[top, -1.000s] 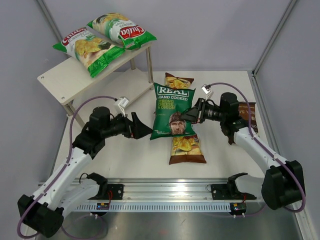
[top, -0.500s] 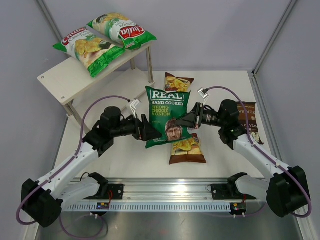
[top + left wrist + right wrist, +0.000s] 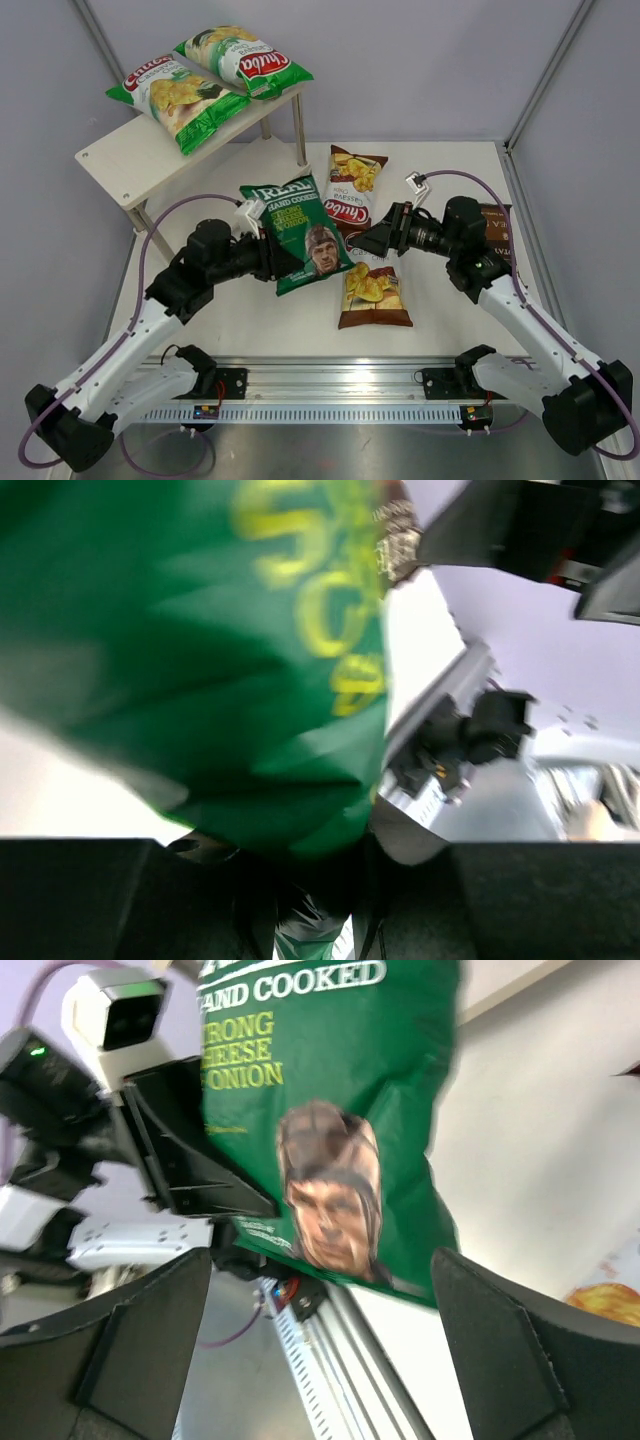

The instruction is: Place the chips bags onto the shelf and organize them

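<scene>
The dark green chips bag with a man's face point(image 3: 300, 232) hangs tilted above the table. My left gripper point(image 3: 270, 262) is shut on its lower left edge. In the left wrist view the green bag point(image 3: 200, 660) fills the upper left of the frame, pinched in the left gripper point(image 3: 300, 885). My right gripper point(image 3: 372, 240) stands open just right of the bag, touching nothing. From the right wrist, the bag point(image 3: 330, 1110) hangs beyond the wide-apart right gripper point(image 3: 320, 1360). Two green-white bags point(image 3: 178, 98) point(image 3: 243, 58) lie on the shelf point(image 3: 120, 160). Two brown bags point(image 3: 352, 190) point(image 3: 372, 290) lie on the table.
A dark brown bag point(image 3: 498, 228) lies at the right, partly under my right arm. The shelf's thin legs point(image 3: 299, 130) stand at the table's back left. A metal rail point(image 3: 340, 385) runs along the near edge. Grey walls close in the back and sides.
The right gripper opened and let go of the dark green bag. The left gripper closed on it and carried it left, uncovering the upper brown bag.
</scene>
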Motion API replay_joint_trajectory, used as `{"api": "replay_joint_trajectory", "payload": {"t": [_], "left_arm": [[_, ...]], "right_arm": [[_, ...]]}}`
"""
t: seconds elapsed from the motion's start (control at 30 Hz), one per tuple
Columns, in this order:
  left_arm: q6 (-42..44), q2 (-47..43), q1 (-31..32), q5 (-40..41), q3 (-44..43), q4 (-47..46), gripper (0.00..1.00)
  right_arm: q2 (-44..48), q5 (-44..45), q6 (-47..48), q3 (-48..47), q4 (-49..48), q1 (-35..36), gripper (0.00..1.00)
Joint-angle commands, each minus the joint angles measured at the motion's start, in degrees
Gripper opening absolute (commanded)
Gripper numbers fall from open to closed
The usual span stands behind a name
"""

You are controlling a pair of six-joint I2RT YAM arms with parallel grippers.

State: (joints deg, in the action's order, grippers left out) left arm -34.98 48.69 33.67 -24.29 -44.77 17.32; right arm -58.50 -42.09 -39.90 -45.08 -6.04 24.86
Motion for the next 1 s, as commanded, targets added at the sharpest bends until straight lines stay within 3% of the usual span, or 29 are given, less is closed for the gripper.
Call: {"api": "replay_joint_trajectory", "payload": {"t": [0.0, 0.27, 0.43, 0.6, 0.67, 0.73, 0.77, 0.8, 0.9, 0.97], "left_arm": [[3.69, -3.68, -0.27, 9.69, -8.64, 5.78, 0.19], [10.02, -4.83, -0.27, 16.73, -27.63, 21.51, 0.20], [12.47, 0.16, -0.27, 26.21, -42.74, 30.81, 0.20], [13.97, 10.88, -1.41, 42.44, -69.43, 42.86, 0.24], [14.76, 16.93, -4.03, 44.07, -77.62, 48.67, 0.25], [15.20, 20.64, -7.72, 41.36, -88.17, 51.93, 0.26], [15.29, 23.79, -14.01, 38.65, -91.08, 52.63, 0.27], [15.12, 25.04, -18.42, 30.62, -94.15, 53.51, 0.27], [13.63, 26.11, -33.55, 13.12, -88.86, 49.24, 0.23], [13.01, 25.85, -43.62, 6.66, -86.63, 47.20, 0.22]], "right_arm": [[2.51, 10.07, 7.20, -4.84, 11.65, 0.27, 1.00], [4.36, 14.75, 10.90, -4.05, 16.94, 0.19, 1.00], [4.18, 14.93, 11.33, -3.96, 17.03, 0.27, 1.00], [4.10, 14.31, 11.95, -4.23, 17.12, 0.19, 0.99], [4.18, 14.05, 12.04, -4.05, 17.03, 0.27, 0.99], [4.45, 13.52, 12.21, -3.96, 17.21, 0.19, 1.00], [4.45, 13.52, 12.39, -3.96, 17.47, 0.27, 1.00], [4.71, 13.43, 12.65, -4.05, 17.99, 0.19, 0.99], [5.50, 13.61, 13.88, -4.58, 19.66, 0.19, 0.99], [5.94, 13.87, 14.50, -4.84, 20.45, 0.19, 1.00]]}}
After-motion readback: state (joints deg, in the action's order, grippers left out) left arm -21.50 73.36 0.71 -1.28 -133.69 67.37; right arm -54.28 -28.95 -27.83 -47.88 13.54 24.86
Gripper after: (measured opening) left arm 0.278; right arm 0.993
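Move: The left hand already holds the green bag; the free near end of the shelf top lies about 15 cm ahead, 32 cm left and 12 cm above it. The nearer shelved chips bag is some 28 cm ahead and 20 cm left, and the lower brown bag on the table 7 cm ahead and 23 cm right, 22 cm down. From the right hand that free spot is roughly 14 cm ahead, 49 cm left and 8 cm up. Left hand swings the still-gripped green bag 30 cm up, 20 left towards the shelf; open right retreats slightly. ##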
